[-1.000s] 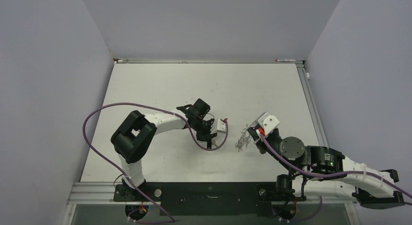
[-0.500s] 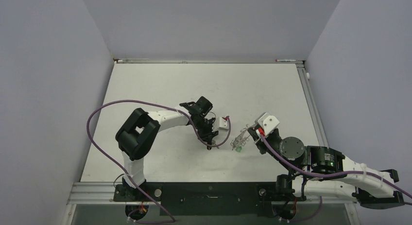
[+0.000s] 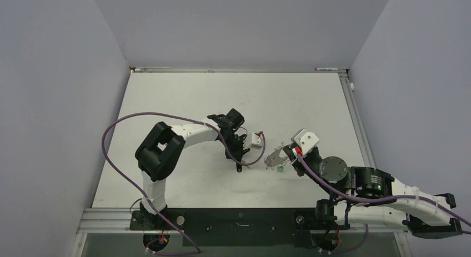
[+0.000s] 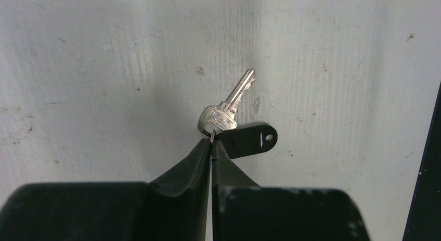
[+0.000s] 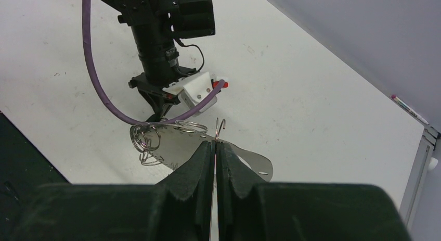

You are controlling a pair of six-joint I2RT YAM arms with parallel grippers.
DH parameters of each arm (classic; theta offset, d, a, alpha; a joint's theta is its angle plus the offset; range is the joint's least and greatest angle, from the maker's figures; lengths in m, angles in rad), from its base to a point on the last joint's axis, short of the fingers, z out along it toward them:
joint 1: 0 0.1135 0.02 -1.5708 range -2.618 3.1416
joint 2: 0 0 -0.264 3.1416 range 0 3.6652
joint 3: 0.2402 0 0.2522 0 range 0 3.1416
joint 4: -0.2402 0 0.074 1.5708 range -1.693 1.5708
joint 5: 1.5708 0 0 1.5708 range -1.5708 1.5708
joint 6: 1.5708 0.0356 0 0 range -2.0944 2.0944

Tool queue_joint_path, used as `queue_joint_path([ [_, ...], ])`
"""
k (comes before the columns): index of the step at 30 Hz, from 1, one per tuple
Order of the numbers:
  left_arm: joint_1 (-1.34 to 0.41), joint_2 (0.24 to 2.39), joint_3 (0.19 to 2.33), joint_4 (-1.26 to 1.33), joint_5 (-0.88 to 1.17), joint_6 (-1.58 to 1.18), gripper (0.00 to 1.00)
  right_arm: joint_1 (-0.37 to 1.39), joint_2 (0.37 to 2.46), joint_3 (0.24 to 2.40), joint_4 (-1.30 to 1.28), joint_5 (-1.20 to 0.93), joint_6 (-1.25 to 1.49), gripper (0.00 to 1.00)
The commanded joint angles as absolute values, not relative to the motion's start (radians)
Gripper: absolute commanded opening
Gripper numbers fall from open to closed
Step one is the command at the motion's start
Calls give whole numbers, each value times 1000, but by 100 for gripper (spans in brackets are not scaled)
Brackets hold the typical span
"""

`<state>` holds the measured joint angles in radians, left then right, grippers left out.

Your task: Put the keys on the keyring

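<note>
In the left wrist view my left gripper (image 4: 211, 143) is shut on a tiny wire loop at the head of a small silver key (image 4: 229, 106) lying on the white table. A black plastic piece with a hole (image 4: 250, 139) lies against the key. Seen from above, the left gripper (image 3: 239, 165) points down at mid-table. My right gripper (image 5: 215, 143) is shut on the thin wire of the keyring (image 5: 156, 134), which carries small silver rings and a flat silver plate (image 5: 252, 165). From above, the keyring (image 3: 272, 158) and its green tag (image 3: 280, 169) hang left of the right gripper (image 3: 285, 154).
The left arm's wrist with its purple cable (image 5: 99, 79) stands just beyond the keyring in the right wrist view. Grey walls close in the table (image 3: 183, 96) on three sides. A pen (image 5: 408, 109) lies at the far edge.
The left gripper's jaws have closed on the key's small loop after the arm shifted slightly right. The keyring in the right gripper has swung, and its green tag now shows further right.
</note>
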<state>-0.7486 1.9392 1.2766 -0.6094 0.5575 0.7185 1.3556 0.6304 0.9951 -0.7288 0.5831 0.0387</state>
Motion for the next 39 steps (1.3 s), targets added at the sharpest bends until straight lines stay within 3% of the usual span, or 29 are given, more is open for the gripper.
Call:
queue_joint_path([
  [1,-733,1907,1290,-617,585,736,0,1361,618,1034,-694,593,29,5],
  [12,-708,1633,1108,-282,583,622,0,1360,597,1032,-660,613,8,5],
  [19,-705,1486,1053,-212,578,600,0,1360,583,1029,-615,614,-47,5],
  [33,-788,1154,992,-206,305,524,0,1359,588,909,-422,506,-187,5],
  [39,-793,1016,1010,-388,283,565,0,1359,656,831,-294,457,-270,5],
])
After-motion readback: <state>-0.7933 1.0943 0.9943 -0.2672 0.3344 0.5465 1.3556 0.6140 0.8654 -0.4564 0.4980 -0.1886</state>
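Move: The key and black fob lie flat on the table, the small ring joining them already between my left fingertips. The key's middle is about 2 cm right, 1 cm back and 1 cm below that hand, the fob some 2 cm back and 1 cm below. The keyring plate held by my right hand is roughly 10 cm right, 10 cm back and 22 cm above. From my right hand, the key is about 9 cm ahead, 13 cm left and 28 cm below. With my left fingers still shut on the small ring, I lift almost straight up about 24 cm, bringing the key and fob near the keyring plate's height and drifting slightly left at the end. Meanwhile my left wrist swings up some 50 degrees, from pointing mostly down to more level. My right hand keeps its pinch, rises about 3 cm, then drops back while carrying the plate some 3 cm left towards my left hand. ##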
